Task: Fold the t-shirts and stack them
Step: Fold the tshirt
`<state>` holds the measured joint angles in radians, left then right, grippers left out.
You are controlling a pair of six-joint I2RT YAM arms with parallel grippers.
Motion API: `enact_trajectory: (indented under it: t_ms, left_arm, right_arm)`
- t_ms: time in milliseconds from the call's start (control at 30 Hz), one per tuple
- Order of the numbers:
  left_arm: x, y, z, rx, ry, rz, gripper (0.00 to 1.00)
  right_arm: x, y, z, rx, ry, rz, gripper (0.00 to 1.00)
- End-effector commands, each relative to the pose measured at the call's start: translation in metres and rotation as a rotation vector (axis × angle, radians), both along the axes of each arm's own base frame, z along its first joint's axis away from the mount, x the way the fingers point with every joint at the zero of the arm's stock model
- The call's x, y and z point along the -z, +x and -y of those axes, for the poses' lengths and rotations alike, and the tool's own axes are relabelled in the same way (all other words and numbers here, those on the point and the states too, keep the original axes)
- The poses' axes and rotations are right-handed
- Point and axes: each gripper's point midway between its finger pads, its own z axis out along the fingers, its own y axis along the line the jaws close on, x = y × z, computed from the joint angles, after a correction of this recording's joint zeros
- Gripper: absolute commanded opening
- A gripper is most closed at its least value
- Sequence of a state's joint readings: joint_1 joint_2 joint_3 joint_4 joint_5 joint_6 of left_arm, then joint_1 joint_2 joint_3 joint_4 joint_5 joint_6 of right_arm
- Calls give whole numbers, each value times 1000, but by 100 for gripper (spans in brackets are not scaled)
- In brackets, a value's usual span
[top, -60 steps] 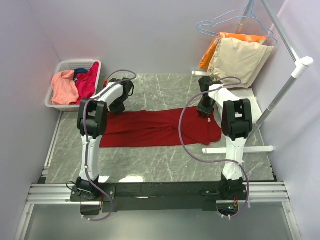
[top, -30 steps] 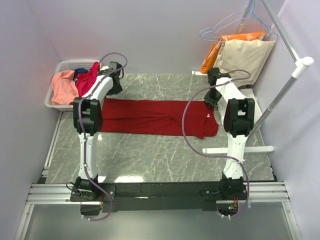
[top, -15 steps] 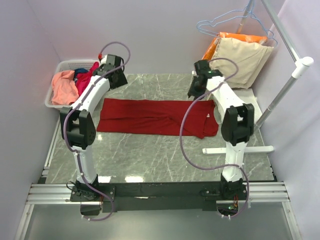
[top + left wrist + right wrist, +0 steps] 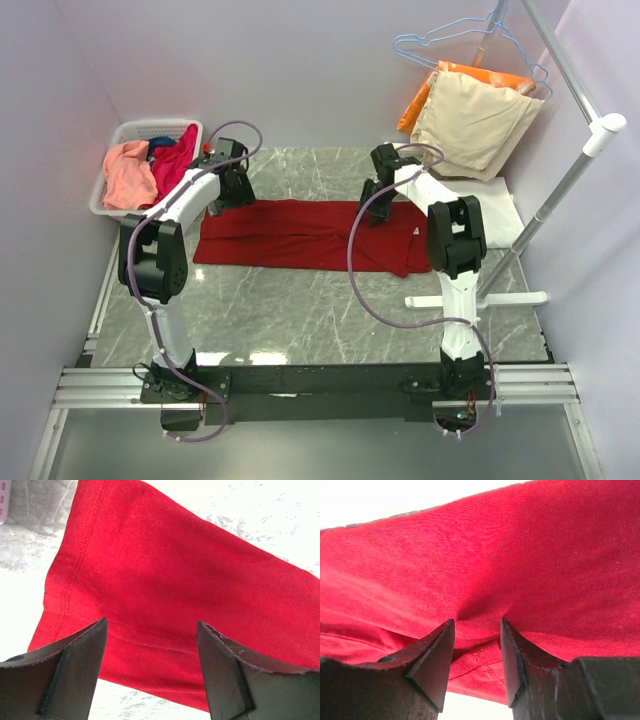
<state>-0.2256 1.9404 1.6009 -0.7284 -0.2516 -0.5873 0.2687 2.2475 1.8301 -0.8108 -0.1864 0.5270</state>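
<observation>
A dark red t-shirt [image 4: 300, 235] lies folded into a long strip across the marble table. My left gripper [image 4: 228, 188] is open above its far left corner. In the left wrist view the gripper [image 4: 152, 622] frames the hem of the shirt [image 4: 165, 565]. My right gripper [image 4: 378, 207] is down on the far edge towards the right. In the right wrist view its jaws [image 4: 477, 622] are still open around a pucker of the red cloth [image 4: 520, 545]. Salmon-pink [image 4: 128, 172], magenta [image 4: 178, 160] and blue [image 4: 160, 146] shirts lie in a basket.
The white basket [image 4: 160, 124] stands at the far left. Beige [image 4: 475, 120] and orange [image 4: 425, 95] garments hang on wire hangers at the far right. A rack pole [image 4: 565, 190] and its white foot [image 4: 475, 298] stand on the right. A cream-white flat cloth [image 4: 505, 212] lies beside them.
Both grippers dragged the shirt towards the far side, let it go and lifted. The right one has now come down on its far edge, and the right jaws are closing on cloth.
</observation>
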Motion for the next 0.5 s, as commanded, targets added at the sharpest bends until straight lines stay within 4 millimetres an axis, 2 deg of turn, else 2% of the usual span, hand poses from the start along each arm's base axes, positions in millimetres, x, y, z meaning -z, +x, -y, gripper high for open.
enact_trajectory:
  t_ms: [0, 167, 267, 300, 467]
  left_arm:
    - [-28, 2, -2, -7, -11, 74, 77]
    - [-23, 4, -1, -10, -9, 64, 77]
    - [-22, 5, -2, -7, -5, 64, 77]
    - [-21, 5, -2, -8, -1, 61, 77]
    - [-18, 5, -3, -9, 5, 54, 77]
  right_arm:
    - [-17, -4, -8, -38, 35, 33, 48]
    - [-21, -24, -12, -52, 49, 23, 42]
    - [-26, -34, -19, -70, 65, 18, 31]
    - [-28, -35, -19, -74, 67, 20, 24]
    - [-47, -42, -22, -92, 72, 51, 10]
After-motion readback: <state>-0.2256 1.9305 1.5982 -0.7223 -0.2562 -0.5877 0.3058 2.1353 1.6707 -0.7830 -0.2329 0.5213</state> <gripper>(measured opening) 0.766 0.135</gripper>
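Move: The right hand, fingers half open and pointing down, is just over the folded red t-shirt; the crease it goes for lies about 4 cm back, 1 cm left and 2 cm below. From this hand, the shirt's middle is some 16 cm left and 5 cm back, and its white label about 12 cm right and 4 cm back. From the left hand, that crease is roughly 37 cm right, 5 cm back and 8 cm down. The right hand draws back towards the robot's base by about 4 cm, skimming low over the shirt and dipping just under 1 cm before lifting a little, with a slight drift to its left near the end. As it pulls back, its fingers go from half open to nearly shut, gathering cloth at the crease and pinching it between the tips, while the wrist keeps almost the same steep downward tilt. ##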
